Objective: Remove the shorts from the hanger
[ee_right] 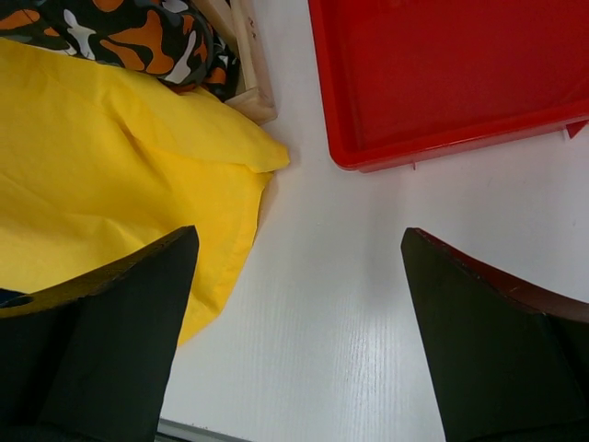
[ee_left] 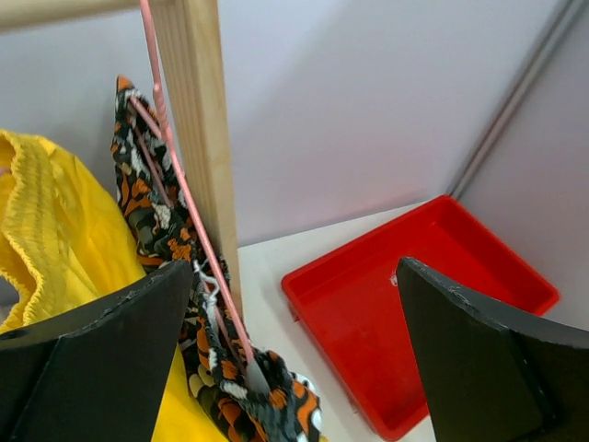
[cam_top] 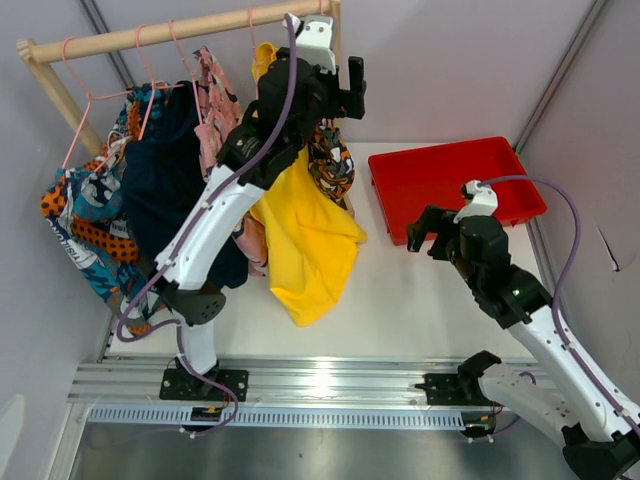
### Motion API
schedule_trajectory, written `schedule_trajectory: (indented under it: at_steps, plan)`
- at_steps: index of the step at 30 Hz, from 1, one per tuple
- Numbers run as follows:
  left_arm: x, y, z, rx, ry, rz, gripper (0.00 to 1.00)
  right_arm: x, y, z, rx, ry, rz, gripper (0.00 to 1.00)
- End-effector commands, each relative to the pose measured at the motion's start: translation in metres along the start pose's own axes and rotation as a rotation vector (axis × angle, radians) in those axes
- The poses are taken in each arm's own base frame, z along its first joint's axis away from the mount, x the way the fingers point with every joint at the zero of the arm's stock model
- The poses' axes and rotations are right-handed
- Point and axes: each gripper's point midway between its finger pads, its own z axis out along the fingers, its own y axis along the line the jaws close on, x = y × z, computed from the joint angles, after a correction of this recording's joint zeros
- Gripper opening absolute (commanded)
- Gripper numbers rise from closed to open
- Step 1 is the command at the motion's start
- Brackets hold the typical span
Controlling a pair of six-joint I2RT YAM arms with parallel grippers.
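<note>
Several shorts hang on pink hangers [cam_top: 150, 75] from a wooden rail [cam_top: 150, 37]: blue-orange-white patterned shorts [cam_top: 80, 210], navy shorts [cam_top: 165, 180], pink patterned shorts [cam_top: 213, 100], yellow shorts [cam_top: 310, 240] and orange-black patterned shorts [cam_top: 332, 168]. My left gripper [cam_top: 345, 95] is raised at the rail's right end, open and empty. In the left wrist view a pink hanger [ee_left: 184, 198] carrying the orange-black shorts [ee_left: 161, 230] lies by the left finger, with the yellow shorts [ee_left: 55, 221] further left. My right gripper [cam_top: 428, 238] hovers open over the table, with the yellow shorts [ee_right: 120, 157] to its left.
A red tray [cam_top: 455, 180] sits at the back right, also visible between the left gripper's [ee_left: 294, 267] fingers as the red tray [ee_left: 414, 304]. The rack's wooden post [ee_left: 198, 120] stands right beside the hanger. Below the right gripper [ee_right: 299, 235] is bare white table [ee_right: 368, 276].
</note>
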Motion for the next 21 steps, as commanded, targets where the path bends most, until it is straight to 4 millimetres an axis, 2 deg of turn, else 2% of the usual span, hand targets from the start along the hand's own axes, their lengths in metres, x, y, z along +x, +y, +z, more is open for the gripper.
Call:
schedule_trajectory:
  at_steps: [1,5,9,13,16,19,20,21]
  plan:
    - [-0.001,0.024,0.016,-0.093,-0.024,-0.004,0.99,-0.001,-0.009,-0.010,0.025,-0.016,0.003,0.99]
    - [0.027,0.040,0.033,-0.169,0.030,-0.001,0.99,0.002,-0.016,-0.014,0.047,-0.014,-0.005,0.99]
    - [0.057,0.058,0.048,-0.216,0.089,-0.011,0.98,0.001,-0.014,-0.016,0.037,-0.016,-0.001,0.99]
    - [0.079,0.068,0.057,-0.230,0.144,-0.037,0.89,0.001,-0.015,-0.016,0.046,-0.012,0.001,0.99]
    - [0.093,0.067,0.063,-0.219,0.174,-0.038,0.76,0.001,-0.017,-0.017,0.052,-0.014,0.003,0.99]
    - [0.101,0.066,0.067,-0.208,0.193,-0.034,0.42,0.002,-0.019,-0.017,0.061,-0.013,0.008,0.99]
    - [0.101,0.066,0.067,-0.203,0.194,-0.032,0.15,0.004,-0.019,-0.017,0.063,-0.009,0.009,0.99]
    - [0.097,0.066,0.066,-0.202,0.187,-0.033,0.01,0.004,-0.020,-0.017,0.065,-0.009,0.011,0.99]
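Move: The pink hanger's near wire, which my left hand is going for, is about 8 cm ahead, 3 cm left and 11 cm below. The camo shorts hang on it, some 10 cm ahead, 4 left and 22 down; the wooden post stands about 14 cm ahead and 2 left, and the yellow garment about 12 cm left, level with me, and well below. From my right hand that wire is roughly 22 cm ahead, 22 left and 14 higher. I dip my open left hand about 11 cm while reaching some 8 cm forward and drifting slightly left, down from the rack's end to the pink wire above the camo shorts. On the way I tip the fingers down and swing them counter-clockwise, roughly 10 degrees each. Late in the descent I close them nearly shut, pinching the wire between the fingertips. ##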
